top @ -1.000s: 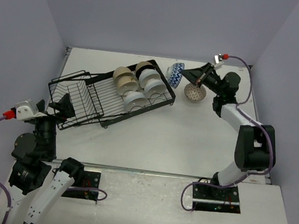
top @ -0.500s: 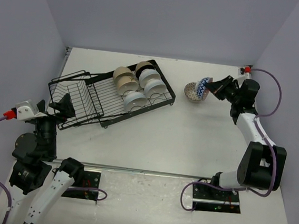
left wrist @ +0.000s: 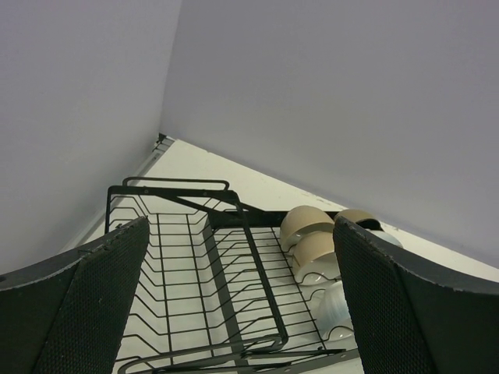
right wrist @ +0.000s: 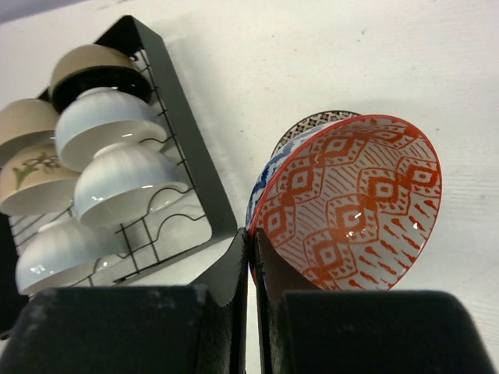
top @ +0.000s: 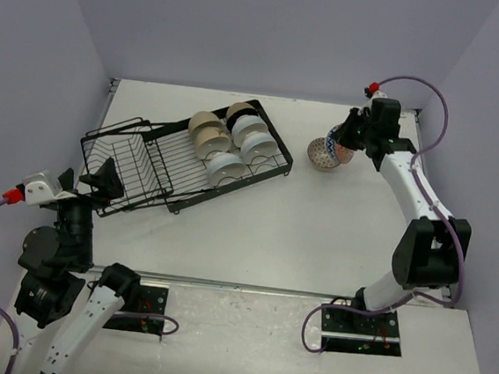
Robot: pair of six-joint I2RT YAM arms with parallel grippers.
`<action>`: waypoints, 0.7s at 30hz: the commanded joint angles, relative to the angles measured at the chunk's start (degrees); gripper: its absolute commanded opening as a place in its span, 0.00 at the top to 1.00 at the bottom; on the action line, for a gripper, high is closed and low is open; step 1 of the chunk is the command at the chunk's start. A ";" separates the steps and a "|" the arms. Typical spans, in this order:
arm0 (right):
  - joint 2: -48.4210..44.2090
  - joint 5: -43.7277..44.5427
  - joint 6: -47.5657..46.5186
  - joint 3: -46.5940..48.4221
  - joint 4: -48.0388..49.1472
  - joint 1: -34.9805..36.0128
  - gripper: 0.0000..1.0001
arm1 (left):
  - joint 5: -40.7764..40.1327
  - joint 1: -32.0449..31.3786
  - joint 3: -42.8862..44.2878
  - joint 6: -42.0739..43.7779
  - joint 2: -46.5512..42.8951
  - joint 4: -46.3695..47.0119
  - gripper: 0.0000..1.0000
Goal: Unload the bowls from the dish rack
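My right gripper [right wrist: 251,241] is shut on the rim of a blue-white patterned bowl [right wrist: 351,202] whose inside is red-orange. That bowl [top: 336,141] is tilted on its side right above another patterned bowl [top: 320,155] standing on the table right of the rack; I cannot tell if they touch. The black wire dish rack [top: 146,164] lies at the centre left. Its right end holds beige bowls [top: 207,132] and white bowls [top: 254,139]. My left gripper [top: 102,177] stands open at the rack's near-left end, with nothing between its fingers [left wrist: 86,304].
The rack's deeper basket section [left wrist: 179,265] in front of my left gripper holds nothing. The rack's right corner [right wrist: 187,148] is close to the held bowl. Purple walls enclose the table on three sides.
My right arm has carried the patterned bowl from beside the rack's right end over to the bowl on the table, and the wrist has turned. The left arm has barely shifted.
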 commanded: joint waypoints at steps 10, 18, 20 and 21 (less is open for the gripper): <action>17.43 25.78 -11.03 22.46 -22.04 10.15 1.00 | -0.71 -0.26 -1.05 -0.51 -0.98 0.91 0.00; 28.16 33.34 -14.46 35.38 -29.94 14.11 1.00 | -0.62 -0.26 -1.49 -0.42 -0.90 1.09 0.00; 30.36 34.31 -14.89 37.07 -30.83 14.47 1.00 | -0.62 -0.35 -1.49 -0.33 -0.98 1.17 0.00; 30.80 34.75 -15.07 37.34 -30.83 14.56 1.00 | -0.53 -0.35 -1.49 -0.33 -0.98 1.09 0.00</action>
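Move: The right hand, already pinching the blue bowl by its rim, is taking it to the patterned bowl on the table, whose middle is about 8 cm ahead, 1 cm to the right and 17 cm below. The dish rack's near right corner is some 10 cm left, 2 cm ahead and 18 cm down; the closest white bowl is about 20 cm left, 7 cm ahead and 13 cm down. From the left hand, the patterned bowl lies roughly 35 cm ahead, 55 cm right and 33 cm below. Downward above all, nearly 9 cm, with some 4 cm forward and 3 cm left, the right hand brings the blue bowl in over the patterned bowl. On the way the hand rolls its left side down by about 35 degrees and the fingers tip more steeply towards the table, staying shut on the rim. ##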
